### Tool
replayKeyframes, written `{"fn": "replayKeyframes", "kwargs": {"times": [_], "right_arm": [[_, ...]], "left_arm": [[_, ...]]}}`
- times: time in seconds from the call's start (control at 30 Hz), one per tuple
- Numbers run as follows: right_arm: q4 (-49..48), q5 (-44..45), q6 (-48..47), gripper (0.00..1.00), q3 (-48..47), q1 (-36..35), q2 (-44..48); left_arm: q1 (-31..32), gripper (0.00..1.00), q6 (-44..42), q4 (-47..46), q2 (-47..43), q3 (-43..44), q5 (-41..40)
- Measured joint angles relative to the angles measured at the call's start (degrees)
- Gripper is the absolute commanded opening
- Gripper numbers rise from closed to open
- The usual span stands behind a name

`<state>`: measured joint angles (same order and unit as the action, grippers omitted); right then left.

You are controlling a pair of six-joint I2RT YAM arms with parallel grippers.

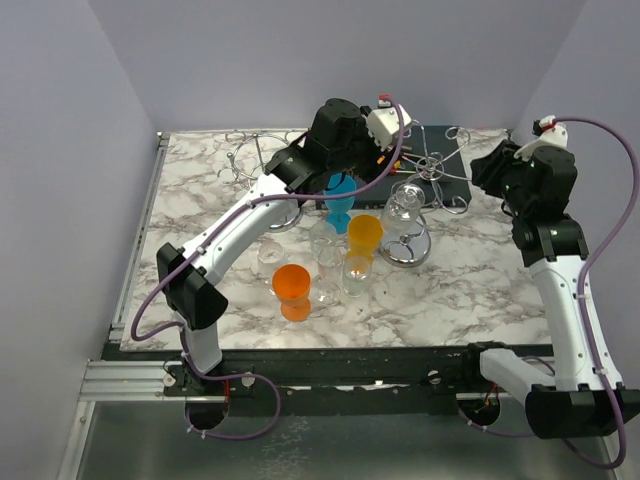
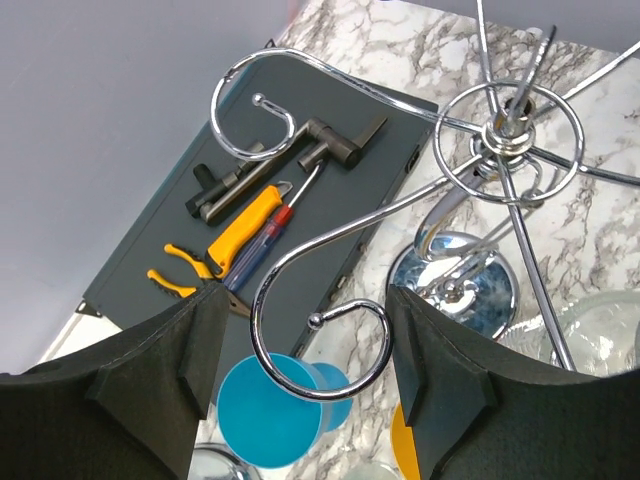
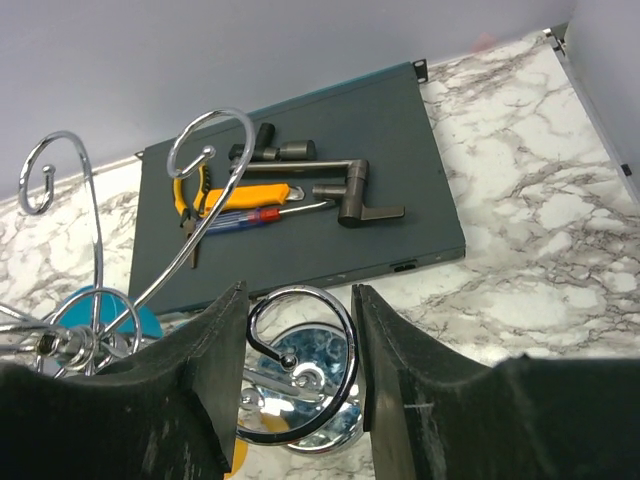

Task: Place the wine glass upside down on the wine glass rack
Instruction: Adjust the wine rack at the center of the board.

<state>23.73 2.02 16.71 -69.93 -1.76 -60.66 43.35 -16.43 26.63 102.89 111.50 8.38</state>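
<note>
The chrome wine glass rack [image 1: 432,165] stands mid-table, its curled arms spreading from a hub [image 2: 510,135] over a round base [image 1: 405,250]. A clear wine glass [image 1: 403,205] is close against the rack above the base; whether it hangs there I cannot tell. My left gripper [image 2: 305,370] straddles one curled hook [image 2: 320,340]. The right finger touches the hook and a small gap shows at the left finger. My right gripper [image 3: 298,370] is shut on another hook [image 3: 300,365], both pads against the wire. Neither gripper holds a glass.
A blue glass [image 1: 340,190], a yellow one [image 1: 365,232], an orange one [image 1: 292,282] and several clear glasses [image 1: 330,260] crowd the table to the left of the rack. A dark tool tray [image 3: 400,250] lies behind it. A second wire rack [image 1: 250,155] stands back left.
</note>
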Motion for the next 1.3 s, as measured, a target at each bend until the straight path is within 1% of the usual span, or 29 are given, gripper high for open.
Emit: {"fn": "replayKeyframes", "kwargs": {"times": [0.17,0.27,0.47,0.57,0.63,0.7,0.77,0.8,0.87,0.93,1.13,1.2,1.3], "right_arm": [[1.31,0.02,0.61,0.35,1.73,0.00,3.43],[2.95,0.11,0.63,0.44,1.40,-0.02,4.15],[7.32,0.81,-1.40,0.57,-4.57,-0.07,0.39],[7.39,1.49,-3.04,0.63,-8.15,-0.04,-1.57],[7.37,1.68,-3.76,0.65,-9.81,-0.07,-2.23],[7.23,1.75,-4.46,0.67,-11.15,-0.07,-2.84],[7.04,1.73,-5.01,0.68,-12.11,-0.07,-3.58],[6.84,1.73,-5.20,0.69,-12.46,-0.07,-4.09],[6.40,1.55,-5.42,0.70,-13.31,-0.04,-5.53],[5.64,1.01,-5.64,0.71,-14.56,-0.04,-7.74],[3.19,-4.20,-5.29,0.73,-19.12,-0.07,-16.17],[2.73,-5.57,-5.05,0.72,-20.02,-0.07,-17.88],[1.60,-8.04,-4.57,0.72,-21.35,-0.04,-20.31]], "left_arm": [[-0.04,0.73,-0.70,0.09,1.31,1.68,-0.09],[-0.11,0.78,-1.07,0.11,1.64,2.23,-0.11],[-0.26,0.88,-1.29,-0.11,1.73,2.73,-0.59],[-0.26,0.90,-1.66,-0.22,1.57,2.73,-0.90],[-0.26,0.91,-1.99,-0.22,1.36,2.73,-1.16],[-0.22,0.93,-2.75,-0.20,0.79,2.71,-1.44],[-0.22,0.98,-3.43,-0.17,0.20,2.69,-1.97],[-0.20,0.99,-3.85,-0.24,-0.20,2.69,-2.54],[-0.24,0.99,-4.44,-0.44,-0.74,2.71,-3.93],[-0.26,0.99,-5.01,-0.87,-1.03,3.65,-7.23],[-0.57,0.99,-5.27,-2.54,-0.98,7.98,-14.38],[-0.59,0.99,-5.25,-3.80,-1.05,9.14,-15.45],[-0.57,0.99,-4.31,-4.48,-1.81,9.90,-14.88]]}}
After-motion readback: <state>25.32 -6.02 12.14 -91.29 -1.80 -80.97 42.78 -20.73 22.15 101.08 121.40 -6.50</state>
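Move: The right hand grips the rack's right curl; the far-right curl, free, lies about 9 cm ahead and 3 cm left of that hand, a little higher. The rack's hub is some 9 cm left and 2 cm ahead of it. The left hand's open fingers straddle the left curl, with the hub about 9 cm right and 1 cm back, and the blue glass 5 cm left, 2 cm ahead and 20 cm below. Still gripping the right curl, the right hand draws back about 2 cm, then opens and comes free, rising 4–5 cm before reaching some 10 cm forward and slightly left, sinking a little, to bring its open fingers around the far-right curl. The left hand spreads fully and backs off the left curl, climbing about 11 cm while drifting left and forward, fingers tipping up and swinging counter-clockwise. ##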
